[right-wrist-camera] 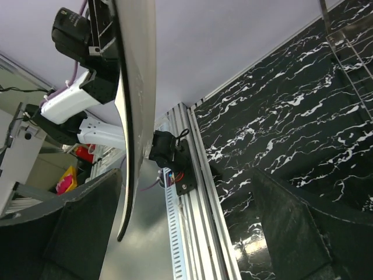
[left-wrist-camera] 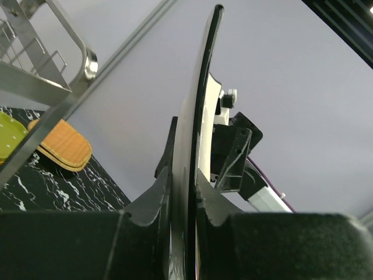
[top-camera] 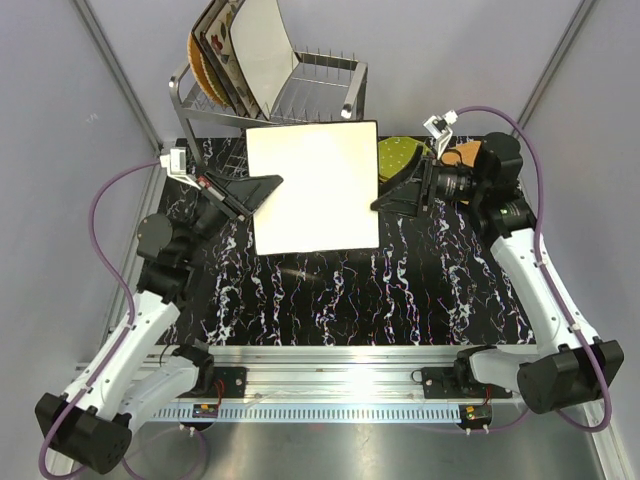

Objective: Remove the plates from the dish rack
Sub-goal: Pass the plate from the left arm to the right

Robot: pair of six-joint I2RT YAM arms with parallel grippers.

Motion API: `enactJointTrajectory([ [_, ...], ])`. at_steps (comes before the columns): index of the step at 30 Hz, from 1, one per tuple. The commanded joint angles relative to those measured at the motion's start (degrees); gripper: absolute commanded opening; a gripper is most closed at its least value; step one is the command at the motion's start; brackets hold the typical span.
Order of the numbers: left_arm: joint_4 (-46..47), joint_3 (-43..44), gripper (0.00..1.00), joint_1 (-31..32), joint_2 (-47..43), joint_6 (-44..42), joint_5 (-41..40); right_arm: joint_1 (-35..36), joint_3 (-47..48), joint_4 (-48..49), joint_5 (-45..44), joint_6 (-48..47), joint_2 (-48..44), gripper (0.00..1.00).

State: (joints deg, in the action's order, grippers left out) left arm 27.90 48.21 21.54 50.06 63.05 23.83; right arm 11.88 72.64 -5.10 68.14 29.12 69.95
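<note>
A large square cream plate (top-camera: 315, 185) hangs above the black marble mat, its plain underside facing up. My left gripper (top-camera: 268, 185) is shut on its left edge; the left wrist view shows the plate (left-wrist-camera: 201, 87) edge-on, pinched between my fingers (left-wrist-camera: 145, 204). My right gripper (top-camera: 385, 200) is open at the plate's right edge. In the right wrist view the plate's rim (right-wrist-camera: 137, 87) lies just inside one wide-open finger (right-wrist-camera: 70, 233). The steel dish rack (top-camera: 330, 85) at the back holds more square plates (top-camera: 250, 45) and a wicker plate (top-camera: 203, 65).
A green dotted plate (top-camera: 398, 153) and a wicker plate (top-camera: 468, 152) lie on the mat (top-camera: 420, 290) at the back right, under my right wrist. They also show in the left wrist view, green (left-wrist-camera: 9, 131) and wicker (left-wrist-camera: 64, 146). Grey walls stand close at the back, left and right.
</note>
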Motion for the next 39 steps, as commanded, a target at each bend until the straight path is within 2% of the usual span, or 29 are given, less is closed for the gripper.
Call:
enactJointTrajectory([
  [1, 15.9, -0.4, 0.00, 0.6, -3.9, 4.9, -0.2, 2.4, -0.9, 7.5, -3.7, 5.3, -1.1, 0.99],
  [8, 16.7, -4.8, 0.00, 1.6, -5.8, 4.8, -1.7, 6.0, -4.3, 16.2, -7.7, 12.2, -0.1, 0.95],
  [11, 17.0, -6.4, 0.00, 1.9, -6.4, 4.9, -2.7, 7.9, -5.5, 18.5, -8.5, 14.3, 0.8, 0.90],
  [14, 17.5, -7.6, 0.00, 2.5, -6.6, 4.8, -3.7, 9.7, -7.0, 22.2, -8.5, 16.9, 1.4, 0.81],
  [18, 19.1, -10.2, 0.00, 3.5, -6.7, 4.7, -6.2, 11.1, -8.1, 24.7, -8.4, 18.9, 2.3, 0.58],
  [19, 19.4, -10.6, 0.00, 3.6, -7.1, 4.7, -6.5, 11.1, -8.2, 25.1, -8.3, 19.5, 2.4, 0.47],
  [21, 20.0, -11.6, 0.00, 3.6, -7.3, 4.6, -7.3, 11.1, -8.7, 25.6, -8.2, 19.9, 2.5, 0.37],
  [22, 20.3, -11.7, 0.00, 3.6, -7.2, 4.5, -7.5, 11.1, -8.8, 26.4, -7.8, 20.3, 2.5, 0.28],
  [25, 20.7, -12.5, 0.00, 3.6, -7.0, 4.5, -7.8, 11.1, -9.1, 26.9, -6.6, 20.7, 2.3, 0.11],
  [26, 20.8, -12.7, 0.00, 3.6, -6.8, 4.7, -7.9, 11.1, -9.0, 27.0, -6.4, 20.7, 2.2, 0.01],
  [30, 21.2, -14.8, 0.00, 3.6, -6.6, 5.3, -10.0, 9.7, -8.8, 27.0, -5.8, 21.3, 2.2, 0.00],
  [31, 21.3, -15.2, 0.05, 3.6, -6.6, 5.6, -10.4, 8.3, -9.0, 27.1, -5.9, 22.5, 2.2, 0.00],
  [32, 21.3, -15.9, 0.21, 3.6, -6.6, 5.8, -10.8, 7.5, -9.2, 27.5, -6.0, 23.0, 2.1, 0.00],
  [34, 21.7, -16.5, 0.36, 3.6, -6.6, 5.9, -11.3, 4.2, -9.9, 27.5, -5.6, 24.1, 1.9, 0.00],
  [35, 21.5, -17.0, 0.51, 3.6, -6.6, 5.9, -11.7, 3.2, -10.3, 27.2, -5.3, 24.1, 1.7, 0.00],
  [39, 20.0, -18.0, 0.69, 3.5, -7.5, 5.1, -12.8, -2.6, -10.4, 18.7, -1.3, 19.2, 0.5, 0.00],
])
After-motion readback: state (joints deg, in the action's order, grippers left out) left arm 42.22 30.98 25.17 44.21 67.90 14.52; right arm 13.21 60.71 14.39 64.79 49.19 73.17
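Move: The white square plate, held by its left edge in the left hand, has its middle about 6 cm to that hand's right. From the open right hand that middle is some 11 cm left and 2 cm above. Green plates lie about 28 cm ahead of the right hand, 6 cm right and 37 cm below; orange plates 26 cm ahead, 24 cm right, equally low. The dish rack stands roughly 24 cm ahead of the left hand, 20 cm lower. Left lowers plate 7 cm; right reaches 5 cm left, pinches its right edge, pulling away as left opens. ##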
